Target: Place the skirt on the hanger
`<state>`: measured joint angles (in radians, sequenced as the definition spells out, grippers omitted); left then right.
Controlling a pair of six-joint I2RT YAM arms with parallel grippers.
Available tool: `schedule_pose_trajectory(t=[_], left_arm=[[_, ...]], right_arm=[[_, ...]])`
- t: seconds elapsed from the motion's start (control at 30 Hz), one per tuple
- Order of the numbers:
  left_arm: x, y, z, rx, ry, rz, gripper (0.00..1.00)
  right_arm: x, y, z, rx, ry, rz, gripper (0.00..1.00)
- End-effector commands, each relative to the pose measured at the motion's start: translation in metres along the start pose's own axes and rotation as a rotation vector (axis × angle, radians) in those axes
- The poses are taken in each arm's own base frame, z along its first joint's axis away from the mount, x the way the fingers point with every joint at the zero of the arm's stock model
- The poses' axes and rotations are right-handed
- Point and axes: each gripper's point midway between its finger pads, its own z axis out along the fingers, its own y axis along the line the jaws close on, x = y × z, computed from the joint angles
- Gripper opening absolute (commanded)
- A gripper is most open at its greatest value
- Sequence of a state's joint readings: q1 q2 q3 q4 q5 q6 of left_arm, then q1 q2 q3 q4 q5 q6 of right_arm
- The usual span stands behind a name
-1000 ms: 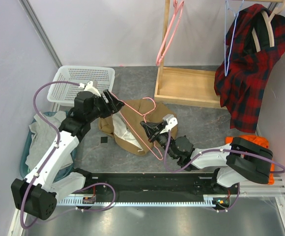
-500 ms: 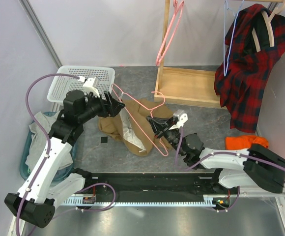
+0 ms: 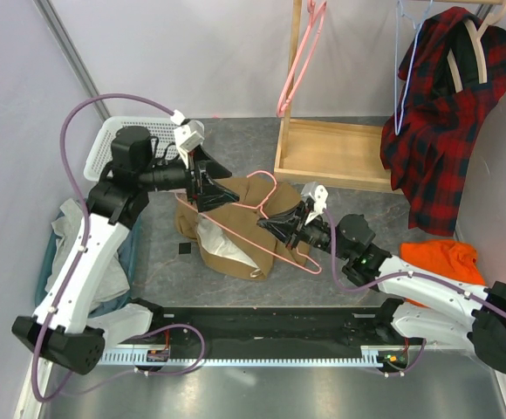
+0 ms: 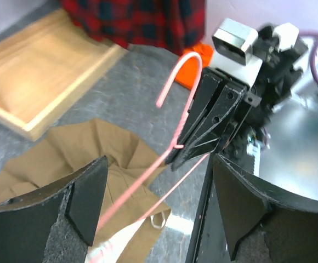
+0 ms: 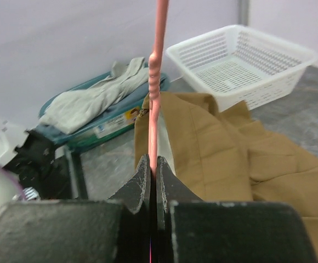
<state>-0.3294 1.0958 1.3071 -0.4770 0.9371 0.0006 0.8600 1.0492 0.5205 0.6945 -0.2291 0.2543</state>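
Note:
The tan skirt (image 3: 235, 199) lies crumpled on the grey floor, its pale lining turned up. The thin pink hanger (image 3: 269, 177) slants over it, hook pointing up. My right gripper (image 3: 269, 224) is shut on the hanger's wire near the neck; the right wrist view shows the wire (image 5: 158, 66) pinched between the closed jaws (image 5: 153, 163). My left gripper (image 3: 218, 188) hovers open above the skirt's left part. In the left wrist view the hanger (image 4: 182, 82) and skirt (image 4: 87, 148) show through the wide gap of the left gripper (image 4: 159, 175), which grips nothing.
A white basket (image 3: 140, 140) stands back left, with a teal bin of grey cloth (image 3: 70, 236) beside it. A wooden rack base (image 3: 336, 153) sits behind the skirt. A second pink hanger (image 3: 298, 70), a light-blue hanger (image 3: 406, 78) and a plaid shirt (image 3: 445, 113) hang above. An orange cloth (image 3: 441, 257) lies right.
The right gripper lifted the hanger slightly over the skirt. The left arm rose and swung right, its jaws widening. More orange cloth shows.

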Motion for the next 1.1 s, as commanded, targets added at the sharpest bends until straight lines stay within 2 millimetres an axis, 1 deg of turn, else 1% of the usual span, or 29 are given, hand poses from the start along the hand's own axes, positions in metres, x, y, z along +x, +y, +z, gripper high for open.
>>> schedule_pose_trajectory(t=[0.0,0.03,0.1,0.13,0.2,0.23,0.27,0.3,0.37,0.47,0.57,0.6,0.63,0.67,0.7,0.73,0.77,0.8,0.83,0.87,0.93,0.97,1.0,1.03,1.07], left_arm=[[0.027,-0.013,0.01,0.205,0.086,0.023,0.84],[0.037,-0.014,0.012,0.227,0.105,0.003,0.84],[0.052,-0.014,0.018,0.271,0.127,-0.024,0.84],[0.062,-0.019,0.02,0.311,0.138,-0.042,0.84],[0.072,-0.019,0.025,0.329,0.152,-0.038,0.83],[0.08,-0.018,0.03,0.339,0.17,-0.052,0.82],[0.083,-0.018,0.033,0.344,0.178,-0.056,0.79],[0.086,-0.017,0.036,0.354,0.185,-0.063,0.73],[0.094,-0.016,0.042,0.372,0.204,-0.075,0.7],[0.103,-0.016,0.052,0.391,0.229,-0.09,0.65],[0.113,-0.012,0.059,0.383,0.256,-0.108,0.5],[0.116,-0.011,0.06,0.383,0.263,-0.116,0.41],[0.117,-0.011,0.062,0.383,0.268,-0.12,0.37],[0.118,-0.009,0.063,0.373,0.274,-0.125,0.24],[0.12,-0.008,0.065,0.368,0.278,-0.127,0.15],[0.124,-0.003,0.068,0.329,0.298,-0.122,0.06],[0.123,0.002,0.072,0.29,0.295,-0.128,0.02],[0.123,0.008,0.075,0.25,0.294,-0.122,0.02],[0.131,0.017,0.077,0.182,0.311,-0.121,0.02],[0.133,0.022,0.078,0.139,0.312,-0.142,0.02],[0.131,0.036,0.079,0.045,0.276,-0.113,0.02],[0.128,0.038,0.079,0.017,0.257,-0.122,0.02],[0.128,0.041,0.079,-0.004,0.236,-0.114,0.02],[0.122,0.044,0.077,-0.041,0.212,-0.099,0.02],[0.12,0.046,0.076,-0.063,0.201,-0.111,0.02]], right_arm=[[-0.021,0.033,-0.004,-0.165,-0.002,0.014,0.0],[-0.022,0.034,-0.005,-0.166,-0.004,0.026,0.0],[-0.024,0.036,-0.005,-0.183,-0.008,0.033,0.0],[-0.024,0.036,-0.004,-0.186,-0.008,0.038,0.0],[-0.024,0.04,-0.003,-0.208,-0.009,0.051,0.0],[-0.023,0.04,-0.002,-0.211,-0.006,0.057,0.0],[-0.021,0.041,-0.001,-0.218,0.001,0.068,0.0],[-0.022,0.041,-0.001,-0.224,-0.002,0.07,0.0],[-0.019,0.042,0.001,-0.233,0.007,0.076,0.0],[-0.019,0.041,0.003,-0.237,0.007,0.078,0.0],[-0.018,0.039,0.004,-0.233,0.01,0.084,0.0],[-0.018,0.039,0.005,-0.233,0.01,0.086,0.0],[-0.018,0.038,0.005,-0.23,0.011,0.088,0.0],[-0.017,0.037,0.005,-0.229,0.013,0.09,0.0],[-0.015,0.036,0.005,-0.225,0.021,0.093,0.0],[-0.015,0.034,0.006,-0.216,0.024,0.097,0.0],[-0.015,0.032,0.006,-0.203,0.028,0.1,0.0],[-0.013,0.029,0.007,-0.183,0.047,0.109,0.0],[-0.013,0.025,0.008,-0.159,0.051,0.108,0.02],[-0.009,0.018,0.008,-0.113,0.072,0.114,0.15],[-0.011,0.007,0.009,-0.047,0.079,0.109,0.3],[-0.009,-0.004,0.006,0.019,0.096,0.104,0.41],[-0.011,-0.009,0.005,0.051,0.098,0.1,0.46],[-0.012,-0.014,0.004,0.085,0.104,0.098,0.51],[-0.013,-0.025,0.0,0.161,0.115,0.089,0.63]])
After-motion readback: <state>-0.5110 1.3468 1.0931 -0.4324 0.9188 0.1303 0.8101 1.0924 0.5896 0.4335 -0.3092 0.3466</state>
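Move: The open, empty left hand goes for the pink hanger's neck, about 6 cm to its right, 1 cm back and 9 cm below. The skirt's middle lies roughly 8 cm ahead, 2 cm right and 33 cm down; the white basket some 22 cm ahead, 24 cm left and 30 cm down. The right hand already grips the hanger beside its neck, which is about 1 cm ahead and 2 cm left, at hand height. Left hand drops about 15 cm, slightly right, and pinches the hanger's neck; right hand sinks some 4 cm, opening. ##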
